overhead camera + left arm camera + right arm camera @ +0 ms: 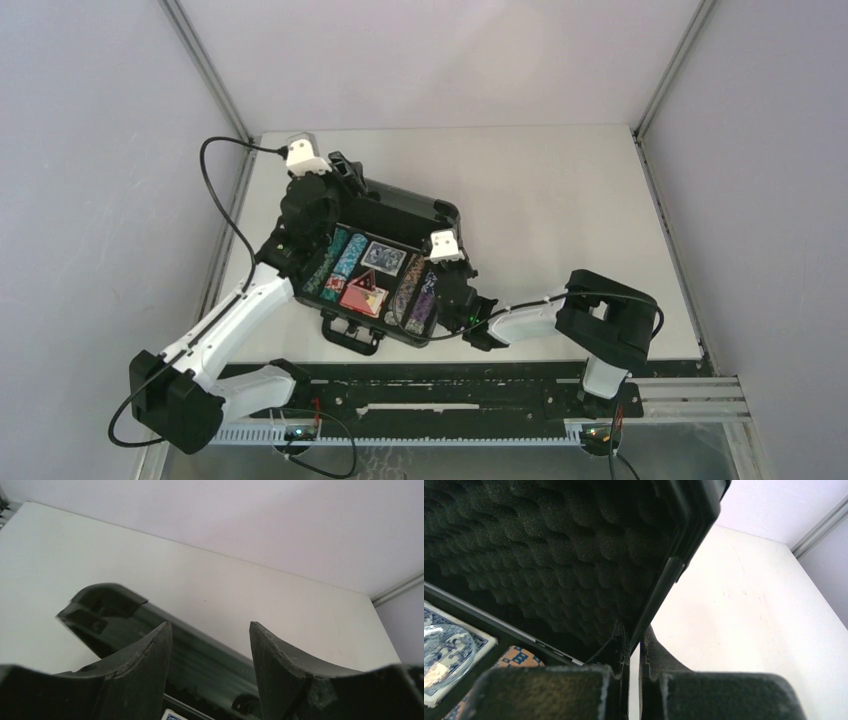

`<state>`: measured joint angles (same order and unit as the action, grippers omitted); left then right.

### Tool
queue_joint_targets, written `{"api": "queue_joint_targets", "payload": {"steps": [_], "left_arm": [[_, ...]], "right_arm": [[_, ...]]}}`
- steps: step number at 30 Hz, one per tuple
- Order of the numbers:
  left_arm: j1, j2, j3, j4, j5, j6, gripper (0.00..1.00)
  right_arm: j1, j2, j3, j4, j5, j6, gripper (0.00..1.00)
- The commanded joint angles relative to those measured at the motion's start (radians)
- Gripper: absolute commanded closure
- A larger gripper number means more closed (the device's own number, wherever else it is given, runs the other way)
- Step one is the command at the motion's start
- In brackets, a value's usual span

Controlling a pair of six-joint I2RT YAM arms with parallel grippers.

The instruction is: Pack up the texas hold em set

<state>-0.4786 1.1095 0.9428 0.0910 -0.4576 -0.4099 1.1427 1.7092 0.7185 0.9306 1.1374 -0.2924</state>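
Observation:
The texas hold em set's black briefcase [352, 336] lies open at centre-left, its foam-lined lid [400, 200] standing up at the far side. Inside lie rows of coloured chips [347, 256], a blue deck [383, 258] and a red deck [364, 297]. My left gripper [348, 175] hovers open over the lid's far left end; the lid's top edge [200, 655] runs behind and between its fingers, untouched. My right gripper [452, 230] is shut. Its tips [634, 630] pinch the lid's right side rim [664, 585], beside the foam [549, 545]. A chip [519, 657] and the blue deck [449, 650] show below.
The case's handle faces the near table edge, close to the black rail [450, 385] that carries the arm bases. Bare white table [560, 200] stretches right of and behind the case. Grey walls and frame posts [210, 70] close in the table's sides.

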Motion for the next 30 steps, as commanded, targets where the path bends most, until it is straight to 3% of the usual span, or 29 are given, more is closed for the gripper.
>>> {"api": "queue_joint_targets", "payload": {"steps": [1, 9, 17, 18, 21, 22, 24, 25, 27, 30], "left_arm": [[0.001, 0.027, 0.078, -0.009, 0.065, 0.023, 0.37], [0.001, 0.125, 0.122, -0.104, 0.061, 0.015, 0.37], [0.001, 0.105, 0.033, -0.117, 0.078, -0.036, 0.37], [0.000, 0.102, 0.032, -0.128, 0.080, -0.042, 0.37], [0.000, 0.086, 0.008, -0.134, 0.096, -0.065, 0.37], [0.001, 0.078, -0.002, -0.133, 0.098, -0.072, 0.37], [0.000, 0.063, -0.025, -0.134, 0.099, -0.086, 0.37], [0.000, 0.055, -0.033, -0.134, 0.101, -0.091, 0.37], [0.001, 0.036, -0.056, -0.135, 0.101, -0.103, 0.37], [0.000, 0.014, -0.089, -0.124, 0.103, -0.120, 0.36]], "right_arm": [[0.095, -0.001, 0.001, 0.050, -0.096, -0.092, 1.00], [0.144, 0.035, 0.001, 0.052, -0.058, -0.071, 1.00], [0.202, -0.022, -0.019, -0.018, -0.045, -0.012, 0.96], [0.214, -0.029, -0.020, -0.028, -0.031, -0.009, 0.87], [0.274, -0.063, -0.025, -0.077, 0.021, -0.016, 0.35], [0.303, -0.085, -0.038, -0.117, 0.031, -0.014, 0.23], [0.397, -0.157, -0.060, -0.314, 0.044, 0.109, 0.18], [0.450, -0.207, -0.064, -0.489, 0.039, 0.250, 0.17], [0.558, -0.313, -0.077, -0.784, -0.010, 0.514, 0.17], [0.661, -0.423, -0.086, -1.067, -0.118, 0.774, 0.19]]}}
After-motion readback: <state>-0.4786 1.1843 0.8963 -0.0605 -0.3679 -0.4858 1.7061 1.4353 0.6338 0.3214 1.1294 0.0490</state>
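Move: Some 16 cm to the right hand's left and 7 cm back lies the middle of the open case, about 13 cm lower; these fingers still hold the right rim of the half-folded lid, whose middle is roughly 11 cm to their left and 5 cm farther out. The blue card deck sits about 13 cm left, level with the hand. From the left hand, the case's middle is about 18 cm back, 2 cm right and 28 cm below. Drawing the lid's rim back towards the case front and slightly down for about 4 cm, the right hand then opens wide, lets go and sweeps quickly another 15 cm back and some left, turning about 30 degrees counter-clockwise. The left hand, fingers steadily part-open, sinks some 8 cm over the folding lid and tips down about 15 degrees; no touch on the lid can be made out. ##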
